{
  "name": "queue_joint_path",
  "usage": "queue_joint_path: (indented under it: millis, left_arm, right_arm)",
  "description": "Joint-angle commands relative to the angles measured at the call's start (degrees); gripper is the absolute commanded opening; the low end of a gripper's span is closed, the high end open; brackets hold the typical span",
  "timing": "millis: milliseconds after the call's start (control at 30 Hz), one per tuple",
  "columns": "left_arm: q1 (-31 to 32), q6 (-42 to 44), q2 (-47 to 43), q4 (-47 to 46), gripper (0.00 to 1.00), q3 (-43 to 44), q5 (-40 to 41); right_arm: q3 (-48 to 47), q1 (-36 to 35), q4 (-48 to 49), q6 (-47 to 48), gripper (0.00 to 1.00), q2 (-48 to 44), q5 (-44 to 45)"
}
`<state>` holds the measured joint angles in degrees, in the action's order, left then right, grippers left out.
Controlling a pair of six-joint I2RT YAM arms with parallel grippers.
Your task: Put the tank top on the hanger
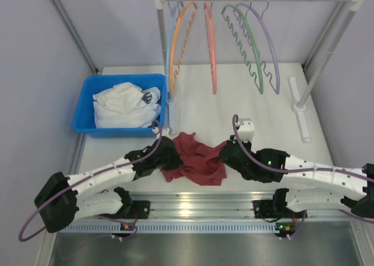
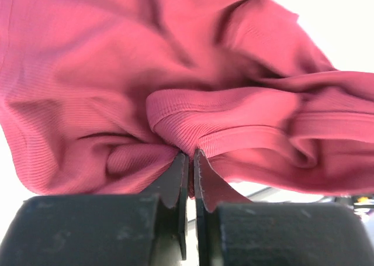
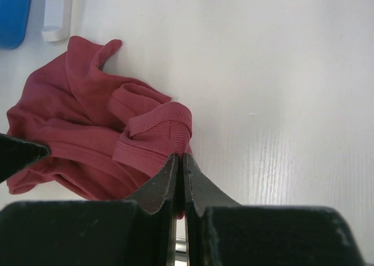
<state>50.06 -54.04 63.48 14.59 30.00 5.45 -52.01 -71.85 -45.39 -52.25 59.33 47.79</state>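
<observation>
The maroon tank top (image 1: 196, 159) lies crumpled on the white table near the front edge, between my two arms. My left gripper (image 1: 168, 159) is at its left side, and in the left wrist view this gripper (image 2: 190, 156) is shut on a ribbed fold of the tank top (image 2: 175, 73). At the cloth's right side my right gripper (image 1: 225, 156) is shut too. The right wrist view shows it (image 3: 180, 156) pinching a ribbed hem of the tank top (image 3: 87, 120). The pale lavender hanger (image 1: 270, 47) hangs on the rail at the back right, far from both grippers.
On the same rail hang a green wavy-barred hanger (image 1: 248, 49), a salmon hanger (image 1: 210, 49) and an orange hanger (image 1: 177, 44). A blue bin (image 1: 85, 102) holding white cloth (image 1: 121, 105) stands at the left. The rack's white foot (image 1: 301, 111) lies at the right.
</observation>
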Motion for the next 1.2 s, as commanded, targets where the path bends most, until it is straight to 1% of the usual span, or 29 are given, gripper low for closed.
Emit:
queue_joint_path:
  millis: [0,33,233,367,500,600,633,667,733,767,800,833,867,933,1000,1167]
  left_arm:
    - [-0.1,3.3,-4.6,4.3,0.01,7.4,2.0]
    - [-0.1,3.9,-5.3,5.7,0.0,8.7,2.5]
    - [-0.1,7.6,-10.0,15.9,0.0,19.5,6.1]
    - [-0.1,9.9,-11.7,19.2,0.0,25.5,7.1]
    - [-0.1,10.4,-11.6,22.7,0.0,27.6,7.1]
    - [-0.1,9.0,-10.9,25.7,0.0,25.3,7.9]
    - [-0.1,8.6,-10.9,25.8,0.04,24.1,7.0]
    - [-0.1,7.6,-10.8,24.7,0.05,21.0,6.0]
    - [-0.1,6.4,-10.8,22.4,0.18,17.2,2.7]
    - [-0.1,5.1,-10.9,20.9,0.21,13.8,1.8]
    - [-0.1,4.4,-10.9,18.8,0.23,12.3,1.1]
    - [-0.1,3.9,-11.0,17.7,0.29,11.1,0.6]
    - [-0.1,3.2,-11.0,16.9,0.3,9.4,-0.3]
    - [-0.1,2.8,-11.0,15.6,0.33,8.6,-0.6]
    - [-0.1,3.1,-10.6,15.4,0.43,8.2,-1.1]
    - [-0.1,3.6,-8.5,14.9,0.48,8.3,-2.0]
  right_arm:
    - [-2.0,-0.7,-3.0,-0.8,0.02,-2.3,3.4]
    - [-2.7,-0.7,-4.0,-0.4,0.02,-3.0,4.1]
    - [-9.2,-0.7,-5.8,3.0,0.01,-6.6,7.0]
    - [-13.2,-0.7,-6.3,5.8,0.01,-7.7,8.9]
    - [-16.5,-0.7,-6.2,8.3,0.01,-7.5,9.6]
    - [-16.6,-0.7,-6.2,8.4,0.02,-7.4,9.7]
    - [-16.3,-0.7,-6.3,8.2,0.02,-7.6,9.3]
    - [-15.6,-0.8,-6.2,8.1,0.02,-7.5,8.9]
    - [-14.4,-0.7,-6.4,7.0,0.01,-7.4,7.6]
    - [-13.0,-0.7,-6.4,6.5,0.01,-7.3,7.1]
    - [-12.2,-0.7,-6.4,5.5,0.01,-7.2,6.6]
    - [-11.5,-0.7,-6.4,5.0,0.01,-7.2,5.7]
    - [-10.3,-0.7,-6.4,4.5,0.01,-7.2,5.2]
    - [-9.2,-0.7,-6.5,3.3,0.0,-7.5,4.0]
    - [-7.7,-0.7,-6.4,2.4,0.0,-7.7,3.5]
    - [-6.2,-0.7,-6.6,1.6,0.0,-8.0,2.8]
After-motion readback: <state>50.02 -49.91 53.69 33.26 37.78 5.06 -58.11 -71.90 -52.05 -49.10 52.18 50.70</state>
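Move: Between the two hands lies the bunched tank top, each already shut on a piece of it. Its middle is about 9 cm to the right of the left hand, 1 cm ahead and 3 cm below; from the right hand it is some 10 cm to the left, level fore and aft and about 14 cm below. The rack's left foot stands about 19 cm ahead of the left hand and 3 cm to its left; the blue bin is 25 cm ahead and 26 cm left of that hand. Flicking the tank top up off the table, both hands shoot upward with their shut grips, the left about 18 cm with its fingers tipping up some 20 degrees, the right about 12 cm while easing a little right. Both then drop back partway, the left most of its rise and slightly back and left, opening to about half on the way down; the right keeps its pinch. ##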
